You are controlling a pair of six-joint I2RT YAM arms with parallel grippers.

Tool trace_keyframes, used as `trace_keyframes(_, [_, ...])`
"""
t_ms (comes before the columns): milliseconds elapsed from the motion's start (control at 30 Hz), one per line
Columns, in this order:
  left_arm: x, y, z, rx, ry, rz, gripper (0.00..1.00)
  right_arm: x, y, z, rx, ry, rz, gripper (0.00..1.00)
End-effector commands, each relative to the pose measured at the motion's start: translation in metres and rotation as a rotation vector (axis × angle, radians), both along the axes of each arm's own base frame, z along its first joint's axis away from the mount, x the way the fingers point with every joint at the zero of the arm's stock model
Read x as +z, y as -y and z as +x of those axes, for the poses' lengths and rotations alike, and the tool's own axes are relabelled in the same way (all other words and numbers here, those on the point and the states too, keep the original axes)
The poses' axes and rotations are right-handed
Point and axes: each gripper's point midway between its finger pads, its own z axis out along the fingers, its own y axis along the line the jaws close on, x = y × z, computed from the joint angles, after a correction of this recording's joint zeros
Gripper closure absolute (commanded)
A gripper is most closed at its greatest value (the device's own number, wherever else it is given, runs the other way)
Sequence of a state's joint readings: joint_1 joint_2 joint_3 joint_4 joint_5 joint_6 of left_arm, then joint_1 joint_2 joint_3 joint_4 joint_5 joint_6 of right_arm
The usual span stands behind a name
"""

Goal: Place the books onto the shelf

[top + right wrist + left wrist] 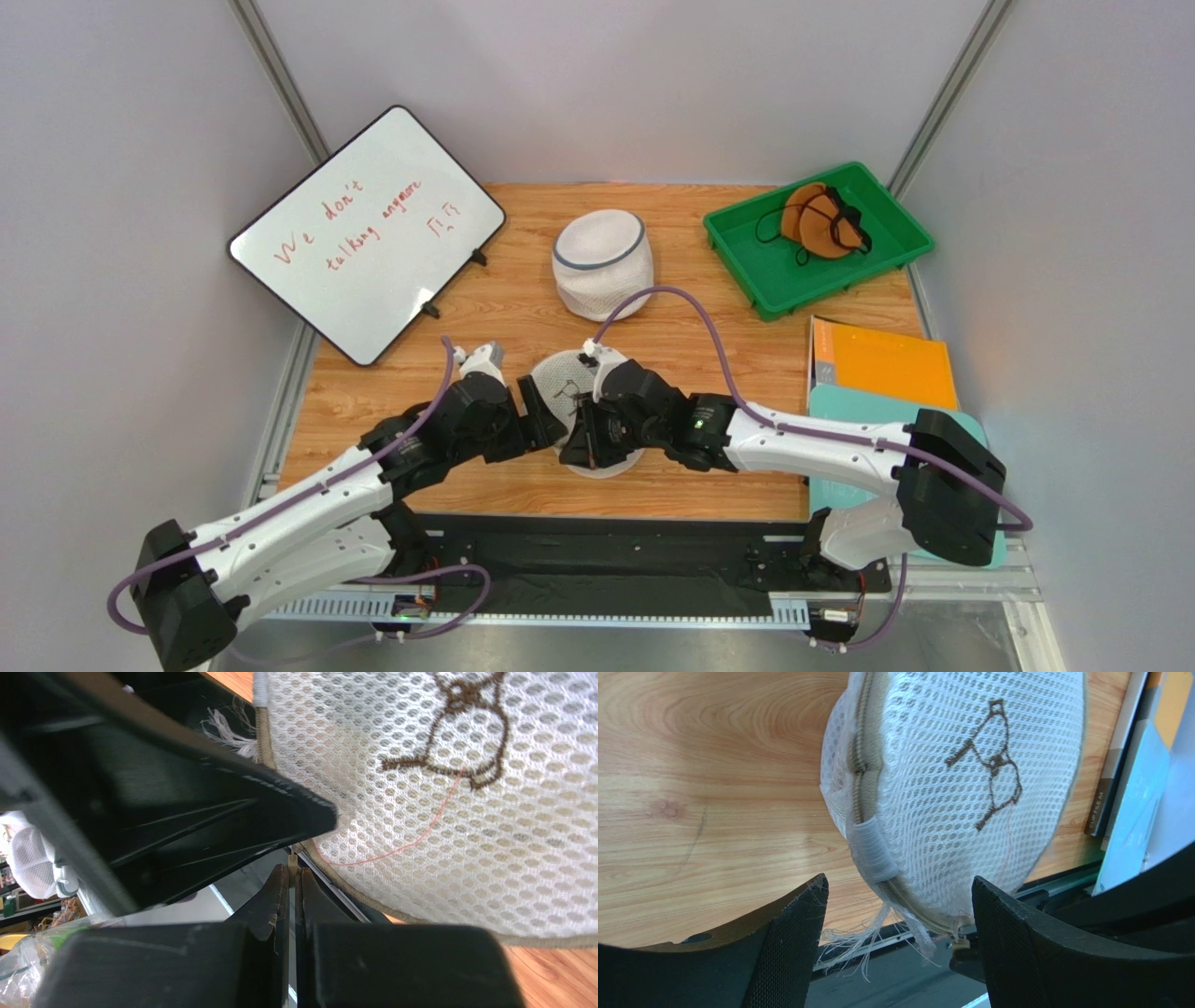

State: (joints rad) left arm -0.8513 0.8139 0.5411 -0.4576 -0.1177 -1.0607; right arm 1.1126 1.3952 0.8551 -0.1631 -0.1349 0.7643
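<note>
Two books lie at the table's right edge: an orange book [881, 361] and partly over it a teal book [873, 423]; their edges show in the left wrist view [1120, 763]. The shelf is out of view. Between the arms, a round white mesh pouch [572, 381] [962, 777] [456, 812] with a brown stitched figure is held up. My left gripper [544, 420] [899, 885] is open, its fingers either side of the pouch's zipper edge without touching it. My right gripper [584, 437] [291, 871] is shut on the small beige zipper pull [293, 859].
A whiteboard [368, 231] with red writing leans at the back left. A white mesh basket [603, 262] stands at the back centre. A green tray [898, 224] at the back right holds a brown pouch [821, 220]. The black base rail [617, 560] runs along the near edge.
</note>
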Motion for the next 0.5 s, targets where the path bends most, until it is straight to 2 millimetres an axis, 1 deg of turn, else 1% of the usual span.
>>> trace_keyframes(0, [-0.003,-0.005,0.004,0.051,-0.004,0.009,0.26,0.025,-0.021,0.001,0.021,0.020,0.085,1.00])
trace_keyframes(67, [-0.003,-0.007,0.008,0.068,0.011,0.021,0.33,0.023,-0.021,0.000,0.023,0.017,0.079,1.00])
trace_keyframes(100, [-0.002,-0.008,0.008,0.073,0.012,0.030,0.41,0.022,-0.021,-0.001,0.026,0.014,0.076,1.00])
trace_keyframes(167, [-0.002,-0.010,0.011,0.088,0.021,0.041,0.49,0.021,-0.019,-0.001,0.025,0.015,0.072,1.00])
trace_keyframes(233, [-0.002,-0.011,0.014,0.097,0.023,0.054,0.60,0.018,-0.016,-0.003,0.025,0.012,0.064,1.00])
trace_keyframes(267, [-0.001,-0.010,0.015,0.097,0.025,0.056,0.62,0.018,-0.015,-0.003,0.024,0.011,0.064,1.00])
trace_keyframes(333, [-0.003,-0.009,0.018,0.100,0.026,0.067,0.73,0.015,-0.012,-0.004,0.023,0.008,0.057,1.00])
trace_keyframes(367, [-0.003,-0.008,0.019,0.100,0.025,0.068,0.81,0.015,-0.012,-0.005,0.022,0.007,0.058,1.00])
trace_keyframes(433, [-0.004,-0.006,0.022,0.102,0.024,0.072,0.91,0.013,-0.010,-0.005,0.021,0.004,0.050,1.00])
trace_keyframes(467, [-0.005,-0.006,0.022,0.103,0.024,0.074,1.00,0.012,-0.009,-0.004,0.016,0.007,0.045,1.00])
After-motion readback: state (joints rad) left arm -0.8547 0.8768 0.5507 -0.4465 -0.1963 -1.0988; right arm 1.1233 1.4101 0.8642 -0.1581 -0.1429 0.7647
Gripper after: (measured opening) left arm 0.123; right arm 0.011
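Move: The grey fabric tab at the zip's end on the mesh bag sits just off the left hand's open fingers, about 1 cm ahead, level sideways and 1 cm below. The bag's round top lies some 5 cm ahead, 3 cm right and 3 cm down from that hand; the second mesh bag stands roughly 22 cm ahead and 7 cm right. From the right hand, shut on the zip pull, the tab is some 5 cm ahead and 2 cm left. Easing forward and down by about 1.5 cm in all, the left hand brings its wide-open fingers onto the zip-end tab and closes them almost fully, pinching it between the tips while the wrist turns some 5 degrees counter-clockwise. The right hand stays put beside it, still gripping the zip pull at the bag's edge. ##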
